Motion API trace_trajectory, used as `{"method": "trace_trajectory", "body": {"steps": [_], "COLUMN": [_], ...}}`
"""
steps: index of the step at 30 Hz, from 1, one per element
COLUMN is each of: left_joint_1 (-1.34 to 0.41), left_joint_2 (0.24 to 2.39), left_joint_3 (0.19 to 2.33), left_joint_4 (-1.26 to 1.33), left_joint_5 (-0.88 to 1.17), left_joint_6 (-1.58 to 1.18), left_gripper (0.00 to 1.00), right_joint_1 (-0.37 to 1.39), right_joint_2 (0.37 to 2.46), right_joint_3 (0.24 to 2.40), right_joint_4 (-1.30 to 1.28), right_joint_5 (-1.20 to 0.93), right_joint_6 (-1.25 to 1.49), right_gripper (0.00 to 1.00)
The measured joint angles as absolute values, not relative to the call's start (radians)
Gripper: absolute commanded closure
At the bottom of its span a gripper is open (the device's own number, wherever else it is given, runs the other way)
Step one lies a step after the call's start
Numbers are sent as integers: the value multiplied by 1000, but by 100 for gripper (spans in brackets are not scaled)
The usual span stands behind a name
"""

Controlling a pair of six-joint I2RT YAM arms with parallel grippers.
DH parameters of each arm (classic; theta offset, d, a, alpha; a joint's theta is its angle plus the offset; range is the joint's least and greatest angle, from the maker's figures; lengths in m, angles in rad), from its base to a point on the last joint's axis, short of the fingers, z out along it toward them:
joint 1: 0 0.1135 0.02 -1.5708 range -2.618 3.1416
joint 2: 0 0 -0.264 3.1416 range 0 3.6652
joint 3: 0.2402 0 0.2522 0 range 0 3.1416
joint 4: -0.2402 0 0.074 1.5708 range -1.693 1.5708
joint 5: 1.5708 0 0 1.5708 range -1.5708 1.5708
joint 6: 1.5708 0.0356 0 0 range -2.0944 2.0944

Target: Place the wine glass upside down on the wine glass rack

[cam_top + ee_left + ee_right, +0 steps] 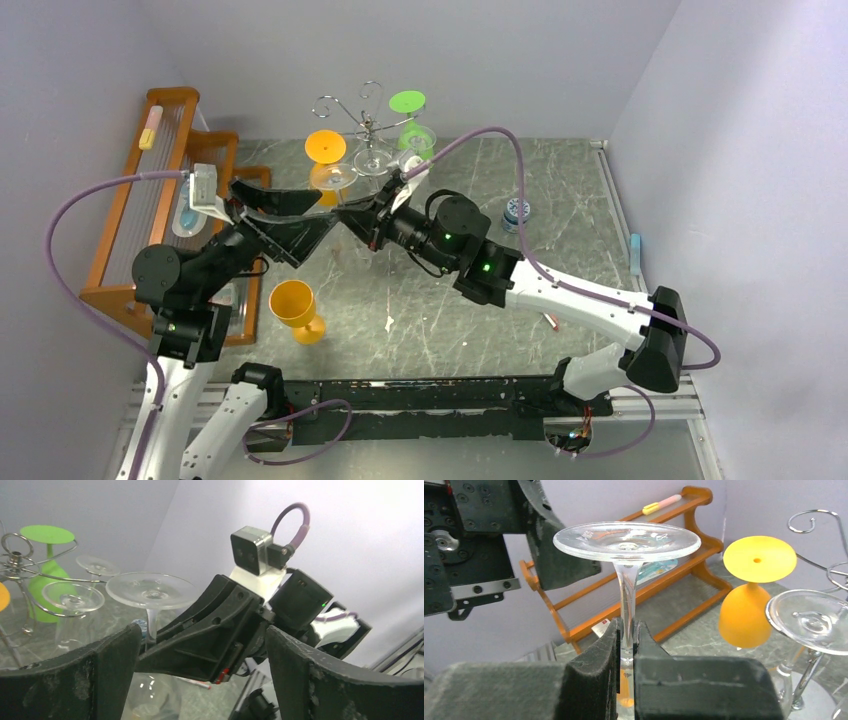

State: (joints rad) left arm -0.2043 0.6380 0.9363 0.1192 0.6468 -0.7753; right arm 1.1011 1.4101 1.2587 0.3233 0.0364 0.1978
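My right gripper [626,647] is shut on the stem of a clear wine glass [626,540] and holds it upside down, foot on top, above the table. In the top view the right gripper [352,218] is just in front of the chrome wine glass rack [365,130]. The rack holds an orange glass [325,146], a green glass [408,110] and two clear glasses [814,622], all upside down. My left gripper [300,213] is open and empty, facing the right gripper closely. In the left wrist view its fingers [112,675] frame the held glass [150,590].
An orange-brown wooden slatted rack [160,200] stands along the left wall. A yellow-orange glass [295,308] stands upright on the table near the left arm. A small blue and white object [517,212] sits right of the rack. Walls enclose the back and sides.
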Motion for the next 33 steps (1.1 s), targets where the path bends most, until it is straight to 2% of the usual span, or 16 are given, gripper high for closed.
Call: {"method": "trace_trajectory", "body": {"steps": [5, 10, 14, 23, 30, 33], "left_joint_1": [-204, -204, -204, -204, -204, -204], "left_joint_2": [619, 666, 717, 868, 871, 879], "left_joint_3": [961, 1123, 1205, 1269, 1233, 1231], "left_joint_4": [99, -30, -92, -303, -274, -259], "left_joint_5": [598, 494, 471, 506, 598, 628], "left_joint_6": [-868, -974, -1102, -1203, -1265, -1272], "left_gripper": [3, 3, 8, 10, 9, 11], "right_joint_1": [1101, 1101, 1101, 1101, 1101, 1101], "right_joint_2": [1376, 1315, 1290, 1276, 1276, 1280], "right_joint_3": [1203, 1108, 1053, 1003, 977, 961], "right_joint_4": [397, 506, 590, 701, 760, 791], "right_joint_5": [72, 83, 75, 60, 34, 15], "right_joint_6": [178, 138, 94, -18, -78, -100], "right_gripper": [100, 100, 100, 100, 100, 100]}}
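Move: The upside-down wine glass, already in the right fingers, stands about 4 cm ahead of the left hand, 2 cm right and 6 cm below; from that hand the hanging orange glass is some 13 cm ahead, 1 cm right and 4 cm lower. From the right hand the rack's hub lies roughly 13 cm ahead, 4 cm right and 2 cm lower, and the hanging clear glass 8 cm ahead, 5 cm right and 8 cm lower. Right hand draws the still-pinched glass 5 cm right, tilting; left, open, rises then dips forward, pitching down 40°. ##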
